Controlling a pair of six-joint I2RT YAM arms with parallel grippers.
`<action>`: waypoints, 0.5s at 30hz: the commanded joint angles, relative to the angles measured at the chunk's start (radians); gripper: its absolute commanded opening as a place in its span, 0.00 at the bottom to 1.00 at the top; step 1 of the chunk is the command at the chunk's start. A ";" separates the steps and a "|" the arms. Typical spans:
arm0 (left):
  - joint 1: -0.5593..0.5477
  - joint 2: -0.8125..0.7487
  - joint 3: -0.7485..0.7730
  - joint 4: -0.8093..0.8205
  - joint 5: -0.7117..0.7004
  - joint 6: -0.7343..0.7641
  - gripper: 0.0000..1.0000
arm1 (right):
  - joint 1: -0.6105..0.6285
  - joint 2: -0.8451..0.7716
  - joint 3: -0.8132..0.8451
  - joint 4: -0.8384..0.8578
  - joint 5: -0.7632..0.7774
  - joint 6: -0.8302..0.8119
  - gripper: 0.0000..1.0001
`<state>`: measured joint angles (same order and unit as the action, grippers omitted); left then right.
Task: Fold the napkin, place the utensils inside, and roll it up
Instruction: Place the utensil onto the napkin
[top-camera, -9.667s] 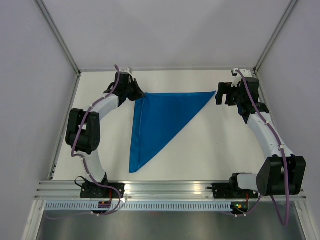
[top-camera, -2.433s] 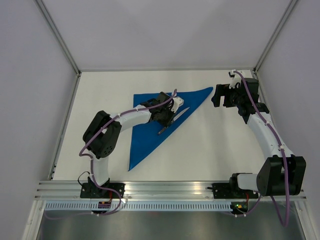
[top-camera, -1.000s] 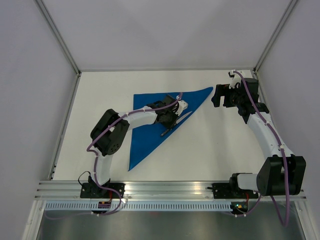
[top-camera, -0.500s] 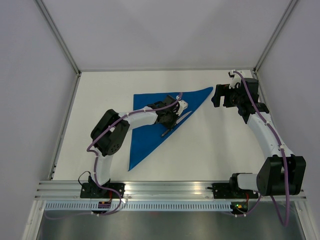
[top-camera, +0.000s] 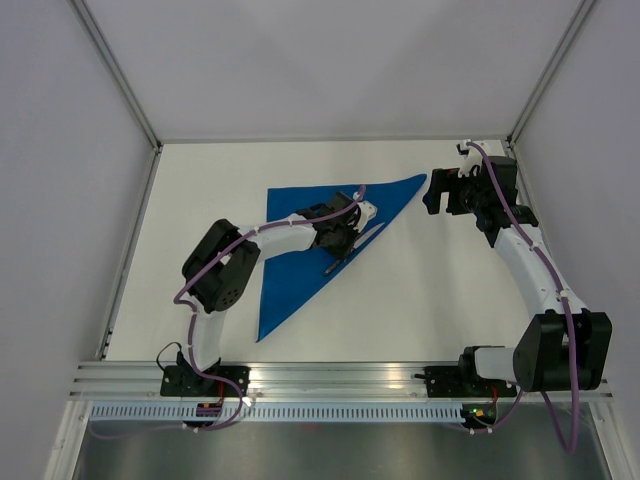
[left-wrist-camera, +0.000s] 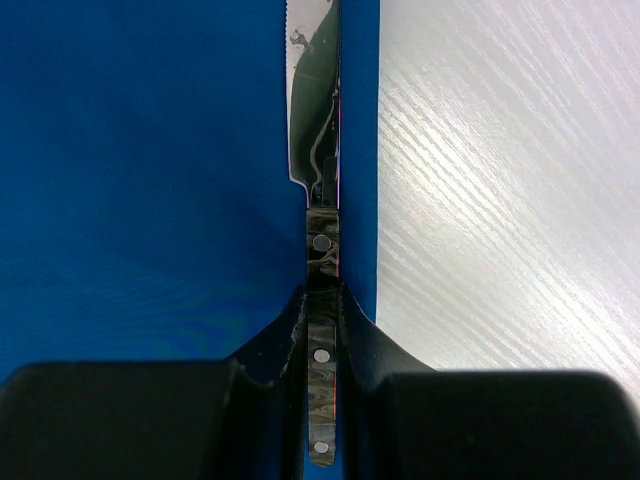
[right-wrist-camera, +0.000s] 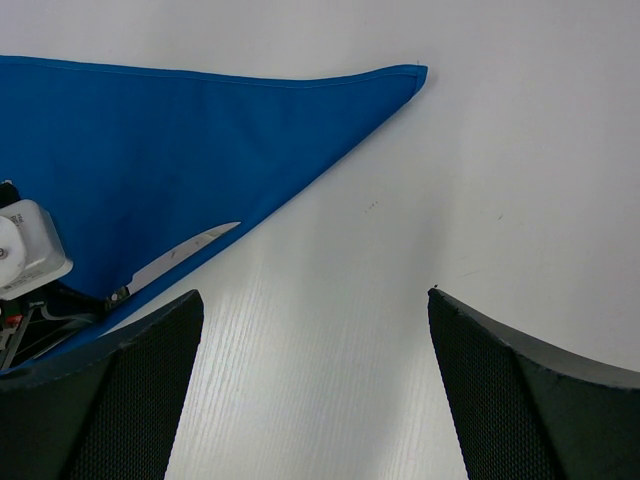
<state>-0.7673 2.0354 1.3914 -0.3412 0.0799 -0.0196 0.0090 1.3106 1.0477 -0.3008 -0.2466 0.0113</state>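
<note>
The blue napkin (top-camera: 290, 250) lies folded into a triangle on the white table, one corner pointing right, one toward me. My left gripper (top-camera: 338, 240) is low over its long diagonal edge, shut on the handle of a silvery knife (top-camera: 352, 246). In the left wrist view the gripper (left-wrist-camera: 322, 320) clamps the dark riveted handle and the knife blade (left-wrist-camera: 312, 150) points ahead along the napkin (left-wrist-camera: 150, 180) edge. My right gripper (top-camera: 440, 193) is open and empty beside the napkin's right corner. The right wrist view shows the gripper (right-wrist-camera: 313, 294), the napkin (right-wrist-camera: 180, 130) and the knife (right-wrist-camera: 175, 258).
The white table (top-camera: 440, 290) is bounded by grey walls and a metal frame post (top-camera: 115, 80) at the back corners. The left gripper's white body (right-wrist-camera: 25, 250) shows at the left edge of the right wrist view. A rail (top-camera: 340, 375) runs along the near edge.
Since 9.7 s ago my left arm left the napkin's far left corner and brought the knife onto the napkin's diagonal edge. In the last second it hardly moved. The right arm stayed put.
</note>
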 joint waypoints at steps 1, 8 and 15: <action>-0.010 -0.046 0.021 0.005 -0.009 -0.042 0.07 | -0.001 0.001 0.000 0.014 0.006 -0.002 0.98; -0.010 -0.053 0.020 0.004 -0.022 -0.042 0.35 | -0.003 0.001 0.000 0.014 0.004 -0.002 0.98; -0.012 -0.089 0.041 0.001 -0.040 -0.034 0.55 | -0.003 -0.001 0.000 0.012 -0.002 -0.002 0.98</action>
<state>-0.7719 2.0293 1.3914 -0.3428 0.0608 -0.0334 0.0090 1.3106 1.0481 -0.3008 -0.2470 0.0113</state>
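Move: The left gripper already holds the knife by its handle, down on the folded napkin; the knife's middle is about 4 cm ahead and 4 cm to the right, level with the fingertips. The napkin's middle lies some 5 cm ahead and 6 cm to the left, just below, and its far right corner about 20 cm ahead and 18 cm right. From the waiting right hand, the knife's middle is roughly 20 cm left, 3 cm back and 19 cm below. Let go of the knife: keep the left gripper where it is, low over the napkin beside the slanting fold and still tilted, and spread the fingers from nearly shut to about half open, so that both pads come off the sides of the handle. Don't lift away or turn yet. ##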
